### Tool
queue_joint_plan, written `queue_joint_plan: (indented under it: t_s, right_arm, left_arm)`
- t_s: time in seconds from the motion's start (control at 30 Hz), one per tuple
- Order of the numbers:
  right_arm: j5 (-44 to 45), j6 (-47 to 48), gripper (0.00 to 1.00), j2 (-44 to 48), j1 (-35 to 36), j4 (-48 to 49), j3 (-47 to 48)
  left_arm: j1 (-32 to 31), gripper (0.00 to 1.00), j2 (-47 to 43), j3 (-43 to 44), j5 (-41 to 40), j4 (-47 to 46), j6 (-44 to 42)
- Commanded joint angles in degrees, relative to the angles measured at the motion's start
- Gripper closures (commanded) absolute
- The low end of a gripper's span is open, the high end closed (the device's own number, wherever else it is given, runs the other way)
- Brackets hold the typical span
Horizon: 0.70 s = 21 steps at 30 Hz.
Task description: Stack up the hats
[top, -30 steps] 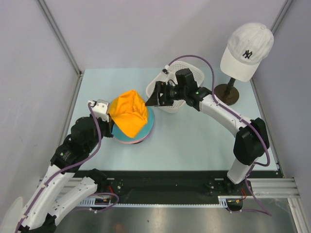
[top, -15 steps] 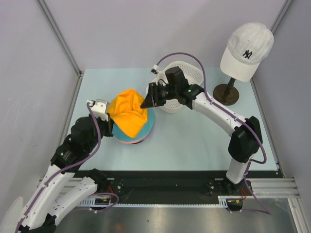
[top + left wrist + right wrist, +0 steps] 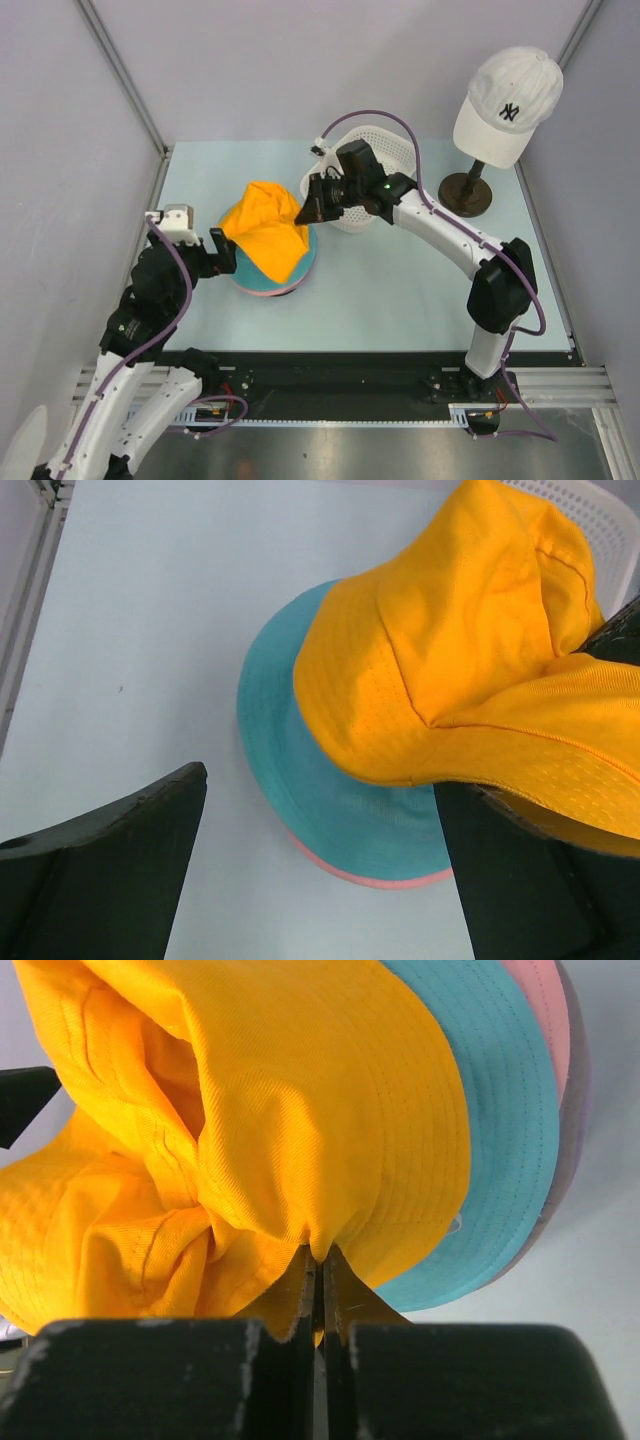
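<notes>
The orange hat (image 3: 265, 240) lies crumpled and tilted on a stack of hats: teal (image 3: 300, 770), pink (image 3: 548, 1020) and lavender (image 3: 572, 1130) brims show beneath it. My right gripper (image 3: 320, 1260) is shut on a fold of the orange hat's edge, at the hat's right side in the top view (image 3: 306, 208). My left gripper (image 3: 320, 785) stands open just left of the stack, its fingers (image 3: 130, 860) apart from the fabric and holding nothing; the top view shows this left gripper (image 3: 225, 254) beside the teal brim.
A white plastic basket (image 3: 395, 150) sits behind the right gripper. A white NY cap (image 3: 505, 100) rests on a stand with a dark round base (image 3: 467, 193) at the back right. Grey walls close in the pale table (image 3: 400, 290).
The left gripper opened, let go of the orange hat and drew back to the left. The right gripper moved in and shut on the hat's right edge; the hat has shifted slightly there.
</notes>
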<state>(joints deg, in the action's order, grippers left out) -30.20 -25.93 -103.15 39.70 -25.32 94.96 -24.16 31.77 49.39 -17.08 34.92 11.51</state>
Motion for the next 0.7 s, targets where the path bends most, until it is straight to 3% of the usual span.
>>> queue_joint_plan:
  t_s: [0.0,0.03,0.1,0.2,0.37,0.47,0.57,0.67]
  right_arm:
    - [2.77,0.88,1.00,2.78,0.11,-0.87,1.90]
    - [2.86,0.88,1.00,2.70,0.02,-0.87,1.90]
    - [2.86,0.89,1.00,2.87,-0.06,-0.87,2.07]
    - [3.12,0.62,1.00,3.13,-0.06,-0.87,2.16]
    - [3.48,0.88,1.00,3.31,-0.15,-1.13,2.86]
    - [3.39,0.88,1.00,3.05,-0.06,-1.22,3.39]
    - [3.39,0.97,1.00,2.87,-0.06,-1.31,3.66]
    - [3.30,0.88,1.00,2.87,0.11,-1.22,3.83]
  left_arm:
    - [8.84,0.00,1.52,2.20,15.54,-2.74,4.65]
    - [9.48,0.00,2.32,2.73,21.94,-3.36,5.27]
    - [9.83,0.00,4.69,5.09,23.41,-4.59,6.15]
    - [11.84,0.00,7.51,10.44,19.56,-2.23,7.12]
    - [18.09,0.00,15.25,21.97,3.85,14.63,15.81]
    - [20.99,0.00,13.15,23.56,2.49,16.32,20.12]
    - [22.14,0.00,10.43,21.46,4.68,15.36,24.34]
    - [22.14,0.00,8.14,15.41,15.64,9.13,28.99]
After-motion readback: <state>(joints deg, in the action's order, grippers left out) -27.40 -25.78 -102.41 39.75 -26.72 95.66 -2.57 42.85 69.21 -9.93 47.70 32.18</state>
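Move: The orange hat, loosely draped over the stack, has its middle about 8 cm to the right of my left hand, 4 cm ahead and a little lower, with its near edge lying over my right-side finger. The teal hat beneath is centred some 10 cm right of that hand, level with it and about 8 cm down. My right hand still pinches the orange hat's far right edge; from there, the teal hat is about 7 cm left, 6 cm back and 6 cm below. I draw my open left hand out from under the orange hat's edge: a small nudge forward and right first, then left and up, each about 5 cm, easing back a little at the end. As it goes the wrist rolls its left side down and swings counter-clockwise, some 20 degrees each, while my right hand stays put, still pinching the hat's edge. ##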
